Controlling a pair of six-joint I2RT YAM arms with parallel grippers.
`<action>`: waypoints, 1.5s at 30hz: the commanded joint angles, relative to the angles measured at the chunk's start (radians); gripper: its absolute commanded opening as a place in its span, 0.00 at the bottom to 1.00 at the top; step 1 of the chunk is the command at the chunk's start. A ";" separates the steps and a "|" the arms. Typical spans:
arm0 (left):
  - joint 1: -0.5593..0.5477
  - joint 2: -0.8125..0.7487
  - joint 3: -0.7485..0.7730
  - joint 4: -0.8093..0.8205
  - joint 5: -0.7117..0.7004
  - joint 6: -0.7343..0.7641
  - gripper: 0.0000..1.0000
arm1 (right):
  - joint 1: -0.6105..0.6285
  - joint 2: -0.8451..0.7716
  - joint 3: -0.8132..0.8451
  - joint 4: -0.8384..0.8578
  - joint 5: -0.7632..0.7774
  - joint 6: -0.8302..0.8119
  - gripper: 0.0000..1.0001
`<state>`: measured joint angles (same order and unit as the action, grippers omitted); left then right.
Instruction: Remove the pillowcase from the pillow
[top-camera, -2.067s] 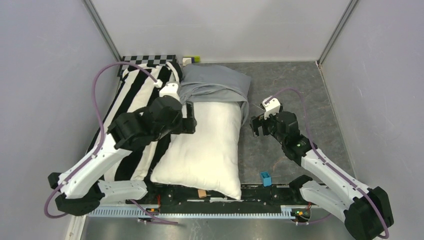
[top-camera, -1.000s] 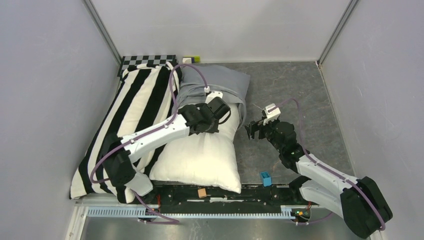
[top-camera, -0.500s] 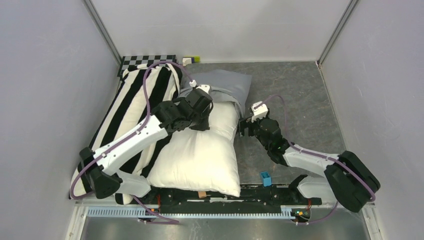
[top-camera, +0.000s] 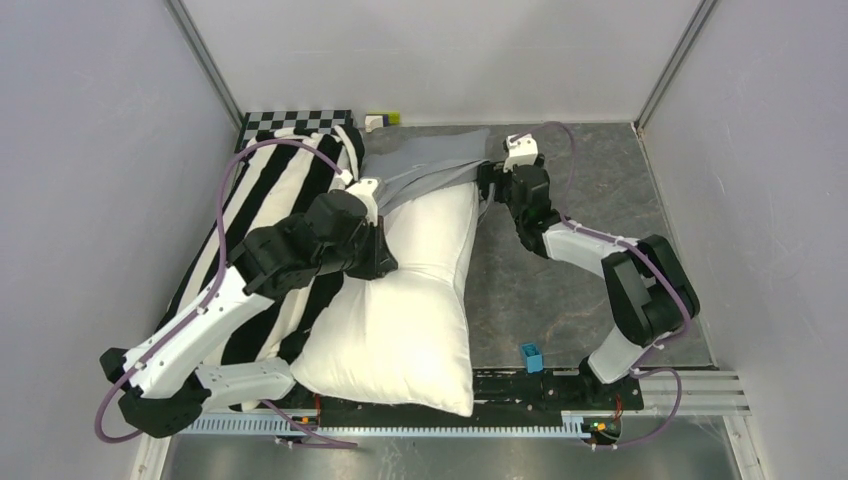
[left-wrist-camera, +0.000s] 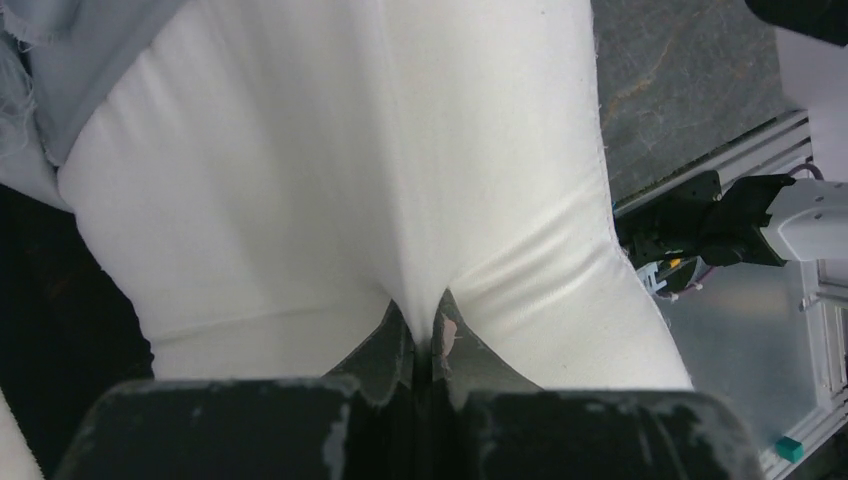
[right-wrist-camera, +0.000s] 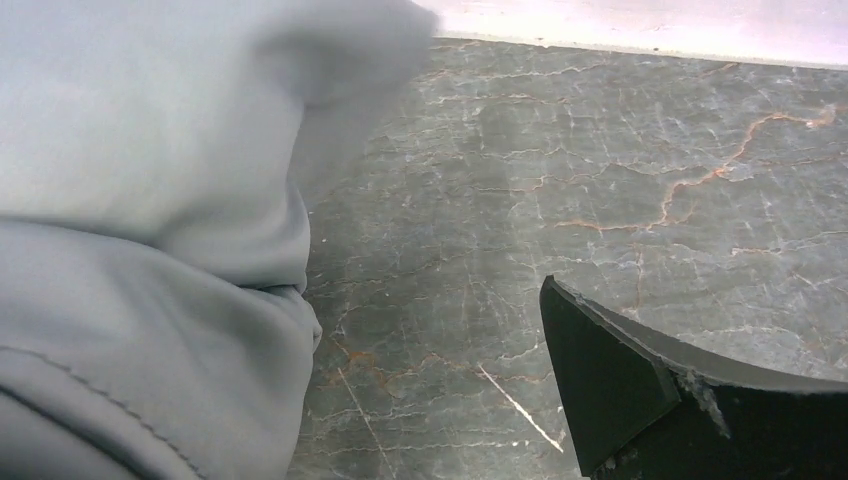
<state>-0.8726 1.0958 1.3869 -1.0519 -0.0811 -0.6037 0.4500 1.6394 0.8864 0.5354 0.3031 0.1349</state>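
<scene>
The white pillow (top-camera: 410, 300) lies lengthwise in the middle, and its far end is still inside the light blue-grey pillowcase (top-camera: 430, 158). My left gripper (top-camera: 377, 258) is shut on a pinched fold of the pillow (left-wrist-camera: 330, 180) at its left side. In the left wrist view the pillowcase (left-wrist-camera: 90, 60) shows at the top left corner. My right gripper (top-camera: 489, 182) stands open at the pillowcase's right edge. In the right wrist view only one finger (right-wrist-camera: 620, 390) shows. The pillowcase (right-wrist-camera: 130, 250) fills the left side and hides the other finger.
A long black-and-white striped pillow (top-camera: 265, 215) lies along the left wall. A checkerboard (top-camera: 300, 118) and a small yellow-green item (top-camera: 382, 119) sit at the back. A small blue block (top-camera: 530, 356) stands by the front rail (top-camera: 520, 385). Grey walls close in on both sides.
My left gripper has drawn back toward the near left with the pillow in it, and the pillow has slid nearer. My right gripper has swung away to the pillowcase's far right edge. The pillowcase now lies stretched flatter.
</scene>
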 joint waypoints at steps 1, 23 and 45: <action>-0.016 -0.087 -0.058 -0.068 0.154 0.016 0.02 | -0.067 0.062 0.088 -0.034 0.026 0.015 0.98; 0.000 0.153 -0.118 0.263 0.091 0.008 0.02 | -0.117 -0.330 -0.116 -0.511 -0.695 -0.051 0.98; -0.107 0.455 0.075 0.552 0.257 -0.049 0.59 | -0.118 -0.886 -0.183 -0.738 -0.457 0.100 0.98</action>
<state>-0.9691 1.5356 1.3155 -0.5167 0.1795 -0.7036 0.3317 0.7982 0.6312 -0.1509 -0.2050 0.2203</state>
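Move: The pillow is pinched in the left hand, its middle some 20 cm below that hand and 2 cm right. The pillowcase, bunched over its far end, centres 32 cm ahead of the left hand, 7 cm right and 18 cm below, with the striped blanket about 30 cm left and 10 cm ahead. From the right hand the pillowcase centres 17 cm left, 3 cm ahead and 8 cm below; the pillow 28 cm back, 22 cm left. The pillow, still pinched by its upper side, is lowered by the left hand about 8 cm and then carried some 16 cm right, the fingers opening at the end to let it go. At the pillowcase's right edge the right hand, fingers staying wide open, dips about 3 cm, then draws back 18 cm and rises clear, its left finger coming free of the fabric, turning some 20 degrees counter-clockwise. ##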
